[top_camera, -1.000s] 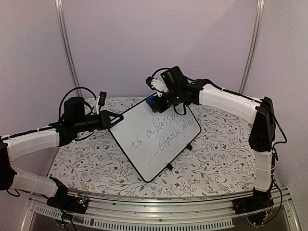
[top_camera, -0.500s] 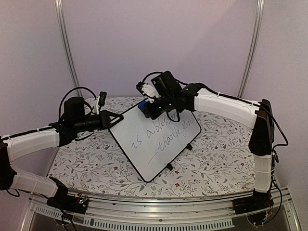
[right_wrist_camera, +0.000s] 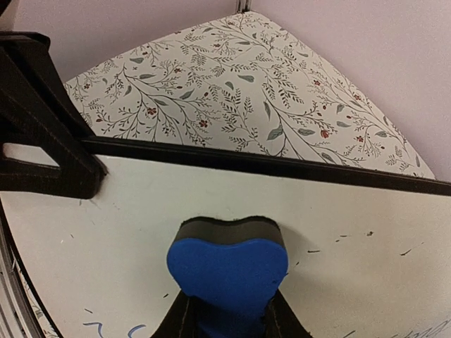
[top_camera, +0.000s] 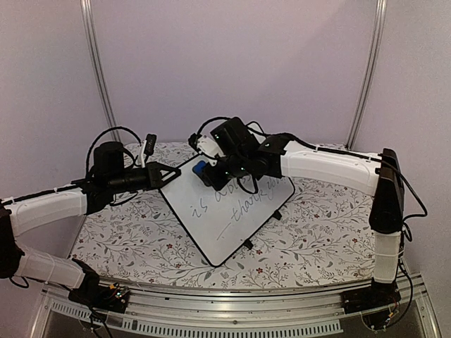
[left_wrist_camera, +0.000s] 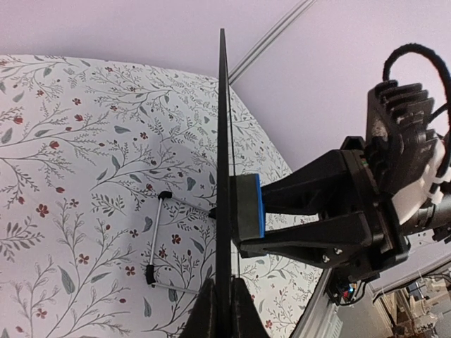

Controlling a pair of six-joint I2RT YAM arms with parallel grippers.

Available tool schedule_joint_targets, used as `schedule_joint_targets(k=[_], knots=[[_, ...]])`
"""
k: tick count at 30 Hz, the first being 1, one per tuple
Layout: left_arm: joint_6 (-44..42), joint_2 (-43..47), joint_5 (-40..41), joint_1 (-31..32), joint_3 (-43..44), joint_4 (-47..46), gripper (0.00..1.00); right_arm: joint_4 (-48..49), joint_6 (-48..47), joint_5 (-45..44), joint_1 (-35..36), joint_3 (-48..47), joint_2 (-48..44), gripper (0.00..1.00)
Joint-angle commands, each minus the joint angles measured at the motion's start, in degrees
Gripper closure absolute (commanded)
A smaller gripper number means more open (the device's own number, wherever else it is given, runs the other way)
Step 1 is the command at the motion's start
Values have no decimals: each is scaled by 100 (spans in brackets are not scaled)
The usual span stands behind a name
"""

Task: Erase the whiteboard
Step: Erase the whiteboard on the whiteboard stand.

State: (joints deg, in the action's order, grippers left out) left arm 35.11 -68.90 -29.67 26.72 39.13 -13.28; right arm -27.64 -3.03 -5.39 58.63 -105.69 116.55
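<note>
The whiteboard [top_camera: 211,227] stands tilted on the table, with handwritten lines across its middle. My left gripper [top_camera: 162,178] is shut on the board's left edge; in the left wrist view the board [left_wrist_camera: 223,127] runs edge-on between the fingertips [left_wrist_camera: 206,310]. My right gripper [top_camera: 209,171] is shut on a blue eraser [top_camera: 200,169] and presses its dark felt against the board's upper left area. In the right wrist view the eraser [right_wrist_camera: 229,262] sits flat on the white surface [right_wrist_camera: 120,232], with small ink specks to its right.
A floral tablecloth [top_camera: 317,232] covers the table. The board's wire stand foot [left_wrist_camera: 153,243] rests on the cloth behind it. Metal poles [top_camera: 95,70] rise at the back corners, and an aluminium rail [top_camera: 232,320] runs along the near edge.
My right gripper has slid the eraser leftward along the board's upper part, and now hides more of the upper line of writing. The left arm and board have stayed still.
</note>
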Motion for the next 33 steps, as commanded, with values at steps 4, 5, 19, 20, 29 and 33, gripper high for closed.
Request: schedule_joint_targets(k=[4, 5, 19, 20, 29, 33], knots=[[-406, 128, -1058, 361, 182, -501, 100, -288, -52, 312, 193, 187, 251, 100], [-408, 124, -1051, 360, 182, -500, 100, -294, -70, 332, 219, 148, 278, 100], [-418, 124, -1041, 361, 182, -483, 100, -242, -392, 482, 614, 110, 355, 100], [-423, 130, -1041, 360, 182, -483, 100, -242, -392, 483, 614, 126, 339, 100], [-441, 171, -980, 360, 183, -448, 100, -246, -346, 422, 607, 412, -225, 100], [-473, 203, -800, 360, 191, -368, 100, -371, -119, 405, 619, 446, -241, 100]])
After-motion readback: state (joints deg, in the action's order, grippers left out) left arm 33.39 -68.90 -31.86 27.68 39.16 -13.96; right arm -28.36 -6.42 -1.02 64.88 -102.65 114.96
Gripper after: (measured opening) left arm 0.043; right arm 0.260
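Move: The whiteboard's upper left corner lies some 8 cm back, 7 cm left and 2 cm above the right hand, which already holds the blue eraser against the board. The left gripper's fingers pinch the top edge about 4 cm back, 5 cm left and 3 cm up from the right hand; the word "is" sits roughly 7 cm straight back and 5 cm lower. From the left hand that corner is about 4 cm back, 2 cm left and 1 cm down. The eraser is wiped along the upper strip of the whiteboard, still held in the right gripper: after a slow start it sweeps about 7 cm back and 3 cm left, sinking slightly, passing below the left fingers towards the upper left corner, then eases a little right. The right hand turns some 10 degrees counter-clockwise. The left gripper keeps its pinch on the edge, giving about a centimetre back and right. ##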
